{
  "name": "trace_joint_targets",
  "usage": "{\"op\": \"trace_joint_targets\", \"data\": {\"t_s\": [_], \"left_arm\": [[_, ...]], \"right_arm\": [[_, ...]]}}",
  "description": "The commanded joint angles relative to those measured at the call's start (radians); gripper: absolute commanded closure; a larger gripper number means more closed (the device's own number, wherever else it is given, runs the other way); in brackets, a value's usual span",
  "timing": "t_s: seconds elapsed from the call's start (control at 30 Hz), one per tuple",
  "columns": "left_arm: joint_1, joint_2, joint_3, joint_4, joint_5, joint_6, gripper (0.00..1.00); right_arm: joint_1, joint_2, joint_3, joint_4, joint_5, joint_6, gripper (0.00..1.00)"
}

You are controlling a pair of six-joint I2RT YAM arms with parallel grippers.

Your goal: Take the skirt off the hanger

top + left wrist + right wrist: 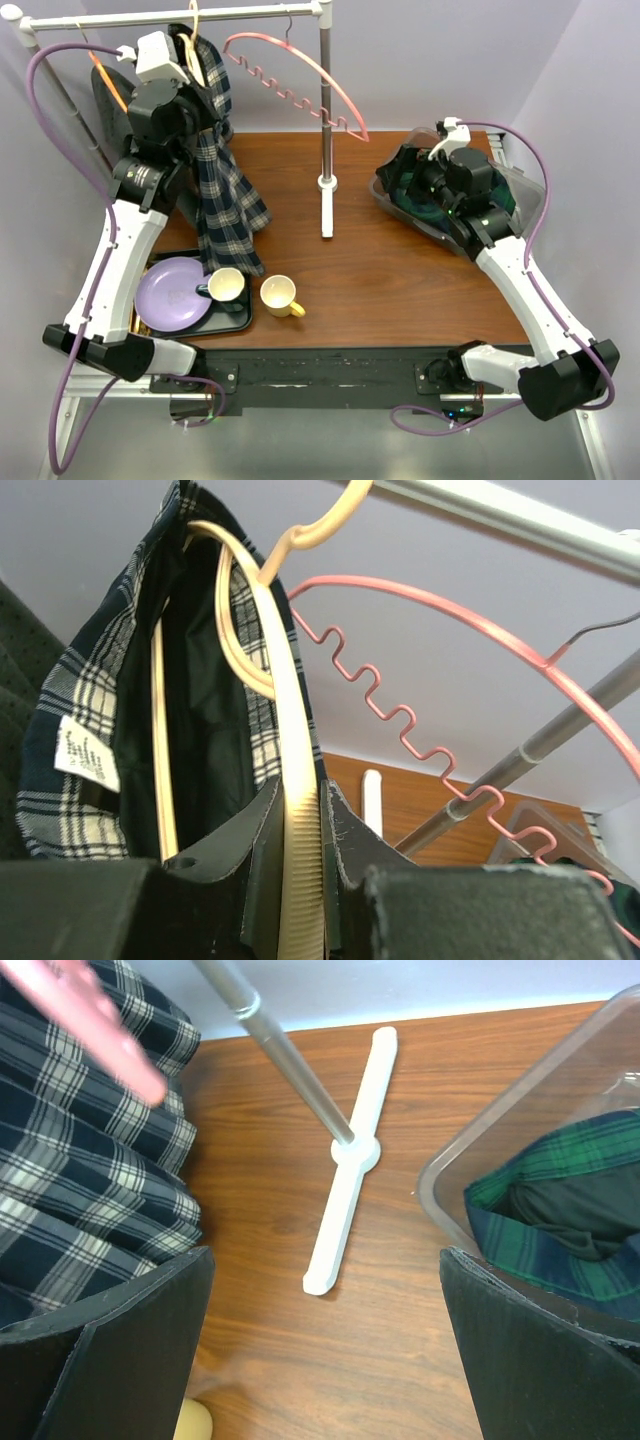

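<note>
A navy and white plaid skirt (228, 195) hangs from a cream hanger (192, 50) on the rack rail at the back left. Seen from the left wrist, the skirt's waistband (70, 690) loops over the cream hanger (292, 760), its white label facing me. My left gripper (300, 792) is shut on the ribbed arm of that hanger, up beside the skirt's top (185, 62). My right gripper (425, 175) hovers at the right over the bin's edge; its jaws (325, 1255) stand wide apart above bare table with nothing between them.
An empty pink hanger (300, 75) hangs on the same rail, by the rack pole (323, 100) and its white base (345, 1200). A clear bin (500, 1130) holds green plaid cloth (570, 1190). A tray with a purple plate (172, 292) and a cup (226, 286) sits front left, with a yellow mug (280, 296) beside it.
</note>
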Motion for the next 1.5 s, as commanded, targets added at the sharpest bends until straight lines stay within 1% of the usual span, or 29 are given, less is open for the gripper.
{"op": "trace_joint_targets", "data": {"t_s": [0.0,0.33,0.47,0.57,0.73,0.87,1.0,1.17,1.23,1.27,1.43,1.47], "left_arm": [[0.004,-0.081,0.034,0.250,0.045,0.003,1.00],[0.006,-0.124,-0.027,0.341,0.053,-0.025,1.00],[0.006,-0.139,-0.030,0.335,0.071,-0.054,1.00],[0.006,-0.150,-0.030,0.313,0.073,-0.075,1.00],[0.004,-0.175,-0.029,0.305,0.073,-0.097,1.00],[0.006,-0.178,-0.006,0.295,0.105,-0.120,1.00],[0.004,-0.178,0.019,0.282,0.135,-0.154,1.00],[0.006,-0.196,0.016,0.279,0.145,-0.181,1.00],[0.006,-0.202,0.016,0.270,0.140,-0.186,1.00],[0.006,-0.205,0.014,0.267,0.139,-0.186,1.00],[0.006,-0.236,-0.021,0.267,0.135,-0.194,1.00],[0.006,-0.242,-0.035,0.269,0.135,-0.195,1.00]], "right_arm": [[0.016,-0.024,0.036,0.046,-0.044,-0.036,0.02],[0.049,-0.041,0.057,0.056,-0.094,-0.059,0.01],[0.071,-0.050,0.074,0.065,-0.140,-0.049,0.02],[0.112,-0.058,0.093,0.089,-0.163,-0.021,0.01],[0.220,-0.006,0.163,0.079,-0.196,0.010,0.01],[0.330,0.029,0.220,0.080,-0.157,0.022,0.01],[0.422,0.066,0.251,0.129,-0.117,0.065,0.01],[0.560,0.192,0.344,0.154,-0.026,0.066,0.01],[0.594,0.235,0.393,0.151,-0.001,0.065,0.01],[0.621,0.284,0.409,0.149,0.002,0.063,0.01],[0.694,0.390,0.504,0.164,0.057,0.056,0.01],[0.718,0.404,0.517,0.169,0.106,0.050,0.01]]}}
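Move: The plaid skirt hangs about 33 cm left of the right hand and 4 cm ahead, its middle about level with it. The pink hanger is some 18 cm left, 8 cm ahead and 15 cm up; the yellow mug some 26 cm left, 25 cm back and 28 cm down. The left hand already pinches the skirt's cream hanger, with the skirt's middle about 7 cm ahead and 17 cm below. The open right hand sweeps about 28 cm left and back towards the skirt while left raises its hanger. ##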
